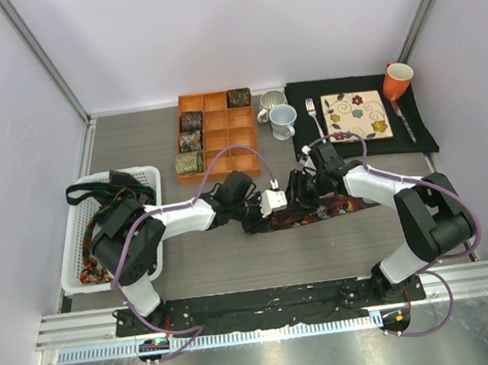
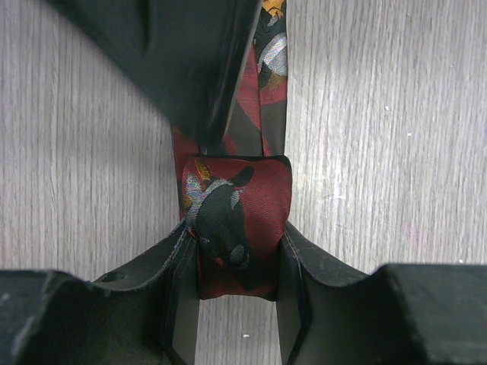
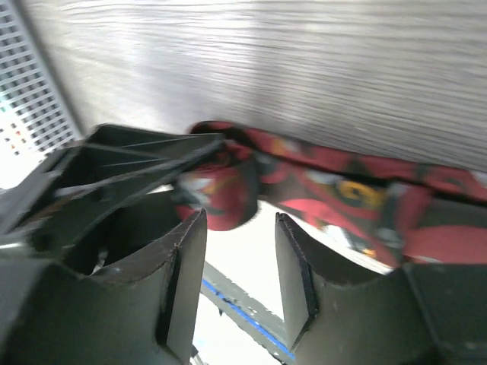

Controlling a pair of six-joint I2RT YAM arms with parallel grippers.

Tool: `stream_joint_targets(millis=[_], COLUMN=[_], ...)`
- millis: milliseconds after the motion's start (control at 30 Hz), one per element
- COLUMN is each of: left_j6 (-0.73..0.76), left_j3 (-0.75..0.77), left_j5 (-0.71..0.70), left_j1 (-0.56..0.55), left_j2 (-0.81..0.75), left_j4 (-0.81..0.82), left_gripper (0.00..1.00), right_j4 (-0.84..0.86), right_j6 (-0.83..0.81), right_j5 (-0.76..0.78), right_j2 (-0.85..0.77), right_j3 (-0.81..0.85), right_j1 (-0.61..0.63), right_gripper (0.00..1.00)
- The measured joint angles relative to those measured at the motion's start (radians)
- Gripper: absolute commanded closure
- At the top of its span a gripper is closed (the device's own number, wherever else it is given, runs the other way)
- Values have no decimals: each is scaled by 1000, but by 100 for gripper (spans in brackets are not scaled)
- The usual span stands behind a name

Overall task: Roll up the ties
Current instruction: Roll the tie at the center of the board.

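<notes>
A maroon patterned tie [image 1: 335, 210] lies flat across the middle of the table. Its left end is wound into a compact roll [image 2: 237, 220]. My left gripper [image 2: 237, 232] is shut on that roll, one finger on each side. The loose length [image 2: 270, 61] runs away from the roll under a dark blurred finger [image 2: 175, 61] of the right gripper. My right gripper [image 3: 237, 255] stands open just short of the roll [image 3: 224, 199], with nothing between its fingers. In the top view both grippers, left [image 1: 255, 215] and right [image 1: 296, 194], meet over the tie's left end and hide the roll.
An orange divided tray [image 1: 221, 137] at the back holds several rolled ties [image 1: 190, 163]. A white basket [image 1: 77, 228] at the left holds loose ties. Two mugs [image 1: 283, 122] stand beside the tray. The black placemat [image 1: 305, 96] carries a floral plate [image 1: 355, 115], a fork and an orange mug [image 1: 397, 79].
</notes>
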Motion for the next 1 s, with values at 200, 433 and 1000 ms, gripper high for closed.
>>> stream_joint_targets(millis=[200,433,1000], left_j6=[0,1,-56], left_j3=[16,16,0], left_j5=[-10,-12,46], left_j1=[-5,-5,50], left_j2=[11,11,20], left_j4=[-5,-7,47], left_gripper=[91,90,21], right_j4=[31,48,70], right_j6=[4,-3,-17], right_j5=[-40,-44,-85], right_j2=[11,96,122], right_j3=[24,25,22], right_j1=[51,83,55], right_gripper=[54,65,99])
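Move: The tie's rolled end is already between the left fingers, its middle about 1 cm to the right of that hand point. From the right hand it lies roughly 6 cm left, 1 cm back and 3 cm down. The tie's flat tail centres about 9 cm right of the right hand, level fore and aft, 5 cm below it. The orange tray is some 24 cm ahead and 9 cm left of the left hand. Right hand goes about 3 cm left, then down to the tie roll and pinches it; left fingers open. ##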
